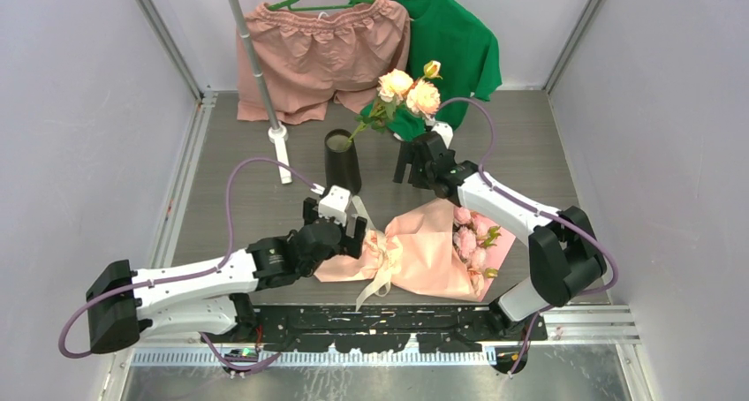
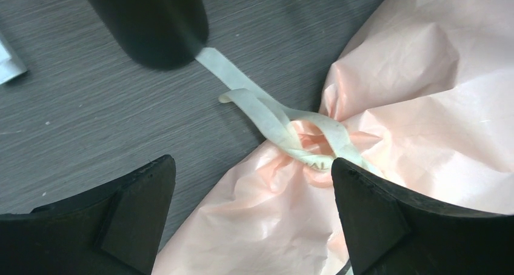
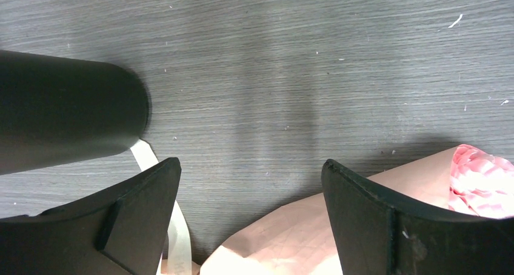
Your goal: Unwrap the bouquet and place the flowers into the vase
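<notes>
The bouquet (image 1: 424, 251) lies on its side on the table, its salmon-pink paper (image 2: 418, 93) tied with a cream ribbon (image 2: 306, 140). The flowers (image 1: 470, 242), pink roses, stick out of its right end, and one (image 3: 482, 181) shows in the right wrist view. The black vase (image 1: 342, 161) stands upright behind it, holding paler peach-cream roses (image 1: 409, 92). My left gripper (image 1: 340, 227) is open just above the tied narrow end (image 2: 251, 163), the knot near its right finger. My right gripper (image 1: 413, 173) is open and empty above bare table (image 3: 251, 163), between the vase (image 3: 66, 117) and the paper's far edge (image 3: 291, 238).
Pink shorts (image 1: 322, 52) on a green hanger and a green shirt (image 1: 455, 43) hang at the back. A grey pole (image 1: 256, 61) on a white base (image 1: 279, 145) stands left of the vase. Enclosure walls close in both sides.
</notes>
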`<move>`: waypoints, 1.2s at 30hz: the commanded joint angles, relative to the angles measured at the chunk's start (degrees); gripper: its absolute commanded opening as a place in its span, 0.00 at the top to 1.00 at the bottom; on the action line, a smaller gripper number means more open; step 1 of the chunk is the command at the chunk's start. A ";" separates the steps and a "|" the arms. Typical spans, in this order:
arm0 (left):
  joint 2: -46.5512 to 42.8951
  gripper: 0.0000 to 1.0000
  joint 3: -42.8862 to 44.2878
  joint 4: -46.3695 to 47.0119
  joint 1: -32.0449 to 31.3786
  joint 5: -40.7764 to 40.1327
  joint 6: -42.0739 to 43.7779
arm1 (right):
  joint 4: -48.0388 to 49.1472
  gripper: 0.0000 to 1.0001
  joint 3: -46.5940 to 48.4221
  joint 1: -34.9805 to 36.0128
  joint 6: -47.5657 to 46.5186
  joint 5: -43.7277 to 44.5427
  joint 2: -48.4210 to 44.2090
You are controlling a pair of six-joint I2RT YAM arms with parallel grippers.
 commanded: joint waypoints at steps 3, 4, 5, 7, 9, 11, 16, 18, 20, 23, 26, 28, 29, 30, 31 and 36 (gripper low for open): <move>4.02 0.00 0.26 14.49 3.89 7.64 4.15 | 0.93 0.09 -0.05 -0.04 -0.56 1.94 -5.87; 5.13 0.00 0.56 15.55 4.44 8.30 4.54 | 0.73 0.09 -0.13 -0.08 -0.75 2.14 -6.51; 6.39 0.00 0.90 16.48 4.93 8.86 4.94 | 0.48 0.09 -0.22 -0.04 -0.94 2.62 -6.98; 9.24 0.00 2.15 17.30 6.15 10.23 5.35 | -0.05 0.09 -0.34 -0.09 -1.37 3.56 -7.96; 11.98 0.00 3.52 18.11 7.44 12.42 5.42 | -0.39 0.09 -0.42 -0.06 -1.84 4.33 -8.62; 14.52 0.00 4.96 18.98 8.06 14.21 5.40 | -0.68 0.09 -0.42 -0.07 -2.20 4.78 -9.08; 18.89 0.02 6.48 21.59 8.18 18.04 4.43 | -1.08 0.12 -0.70 -0.09 -2.73 5.95 -9.85; 20.05 0.10 6.93 22.56 8.17 19.67 3.73 | -1.36 0.17 -0.71 -0.15 -2.92 6.51 -10.11; 21.31 0.36 7.81 23.03 8.19 21.80 3.43 | -1.58 0.21 -0.68 -0.15 -3.14 6.99 -10.55; 23.25 0.57 9.24 23.31 8.14 24.85 2.38 | -1.92 0.31 -0.71 -0.40 -3.42 7.72 -11.29; 25.10 0.81 9.71 24.64 8.13 26.45 1.64 | -2.17 0.49 -0.62 -0.58 -3.55 8.32 -11.77; 26.36 0.98 9.94 25.18 8.14 25.77 1.91 | -2.49 0.65 -0.62 -0.68 -3.55 8.56 -12.05; 26.92 1.00 10.37 24.87 8.02 25.19 2.40 | -2.64 0.74 -0.62 -0.75 -3.55 8.74 -12.29; 27.66 1.00 10.98 24.48 7.86 24.12 3.29 | -2.80 0.81 -0.70 -0.76 -3.51 9.06 -12.56; 28.82 1.00 11.50 24.07 7.53 22.63 4.58 | -2.99 0.88 -0.82 -0.84 -3.54 9.46 -12.86; 35.65 1.00 15.25 22.01 5.85 12.86 11.52 | -3.23 0.99 -1.36 -1.38 -3.67 9.96 -15.04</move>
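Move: The bow of the wrapping ribbon lies about 10 cm to the left hand's right, 4 cm ahead of it and some 12 cm below. The ribbon tail runs from it towards the vase, its middle about 12 cm ahead and 6 cm right of the hand, and the vase itself stands about 19 cm ahead, 1 cm right. The pink flowers lie about 7 cm ahead and 30 cm right. From the right hand the bow is some 12 cm back, 7 cm left and 9 cm below. The left hand first goes forward and down, then sweeps right to come in low over the neck of the wrapped bouquet at the bow, about 11 cm to the right, 6 cm down and 5 cm forward in all, turning clockwise a little over 10 degrees while its wide-open fingers shut on nothing and sink a little further at the end. Meanwhile the right hand clears the space beside the vase, rising about 6 cm and drifting some 4 cm right, its fingers tipping slightly upward and likewise closing empty. ##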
